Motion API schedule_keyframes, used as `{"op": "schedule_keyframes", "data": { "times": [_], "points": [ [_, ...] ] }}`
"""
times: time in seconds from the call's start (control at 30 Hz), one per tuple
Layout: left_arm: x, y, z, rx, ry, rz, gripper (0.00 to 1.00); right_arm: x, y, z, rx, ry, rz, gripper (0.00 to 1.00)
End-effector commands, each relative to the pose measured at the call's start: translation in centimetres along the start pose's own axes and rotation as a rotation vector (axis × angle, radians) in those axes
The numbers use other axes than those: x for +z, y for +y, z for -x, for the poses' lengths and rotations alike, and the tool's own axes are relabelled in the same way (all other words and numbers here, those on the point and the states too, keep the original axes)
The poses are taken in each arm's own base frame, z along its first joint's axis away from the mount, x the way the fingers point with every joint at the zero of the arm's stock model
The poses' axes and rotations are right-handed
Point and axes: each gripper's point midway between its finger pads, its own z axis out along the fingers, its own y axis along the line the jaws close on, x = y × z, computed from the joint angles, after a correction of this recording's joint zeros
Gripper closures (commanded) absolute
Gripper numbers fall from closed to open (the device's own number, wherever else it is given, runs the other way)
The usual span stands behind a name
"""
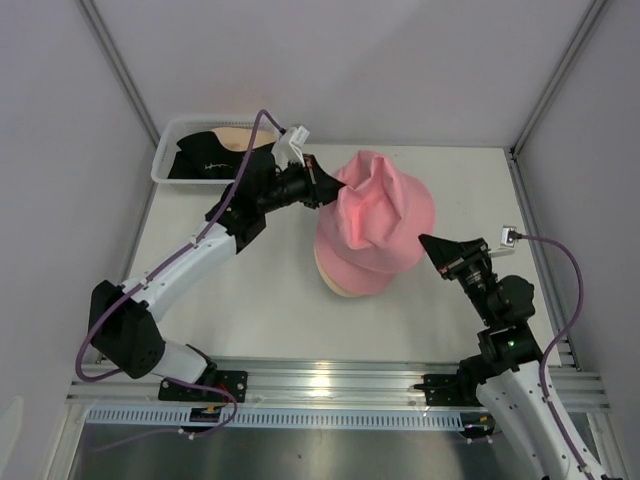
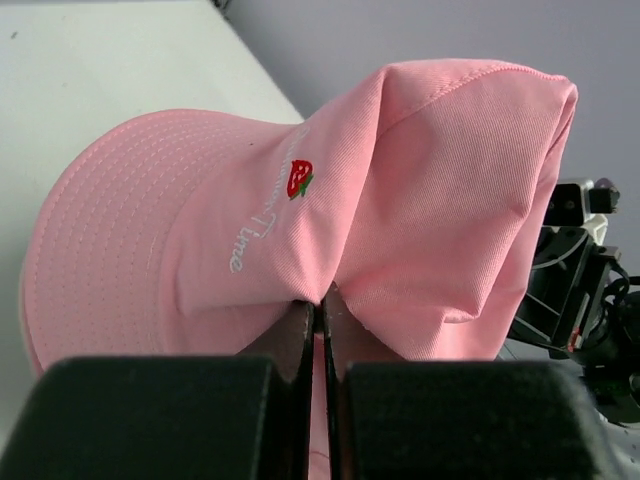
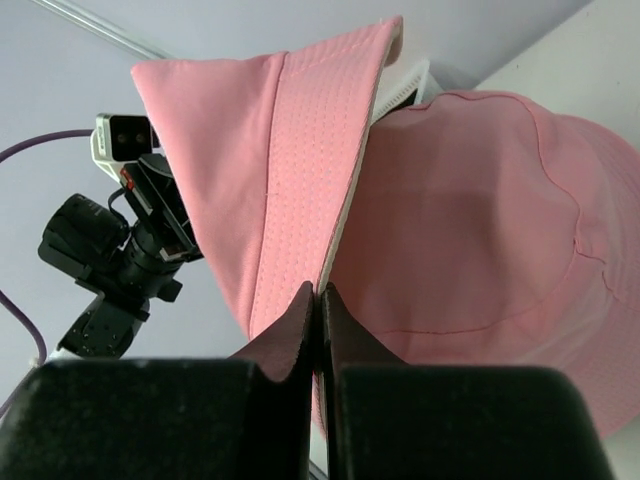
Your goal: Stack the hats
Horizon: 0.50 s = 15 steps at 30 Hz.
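Observation:
A pink bucket hat [image 1: 375, 220] hangs between both grippers over the table. My left gripper [image 1: 335, 185] is shut on a fold of the pink hat's crown [image 2: 400, 200], beside a small strawberry mark [image 2: 299, 178]. My right gripper [image 1: 430, 245] is shut on the pink hat's brim [image 3: 300, 180]. The pink hat's lower brim hangs free above the table. A black hat [image 1: 205, 165] with a small light mark lies in the white basket [image 1: 168, 150], with a beige hat [image 1: 235, 135] behind it.
The white mesh basket stands at the table's back left corner. Grey walls and frame posts close in the table on three sides. The right arm's base and cable [image 1: 560, 250] are at the front right.

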Motion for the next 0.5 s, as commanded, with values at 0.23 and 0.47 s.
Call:
{"op": "schedule_keyframes", "data": {
  "times": [0.23, 0.47],
  "points": [
    [1.9, -2.7, -0.2, 0.108, 0.056, -0.075, 0.99, -4.2, -8.8, -1.7, -0.04, -0.006, -0.356, 1.0],
    [3.4, 1.3, -2.9, 0.095, 0.118, 0.057, 0.99, -4.9, -13.7, -3.1, -0.059, 0.013, -0.509, 1.0]
  ]
}}
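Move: Both hands already hold the upper pink hat. From the left hand, the stacked hats lie about 5 cm to the right, 2 cm back and roughly 22 cm below; the white bin stands some 22 cm ahead, 35 cm left and 26 cm down. From the right hand, the stack is about 7 cm ahead, 13 cm left and some 20 cm below. Right hand lowers the pinched brim about 12 cm towards the stack; left rises briefly, then sinks 7 cm. ##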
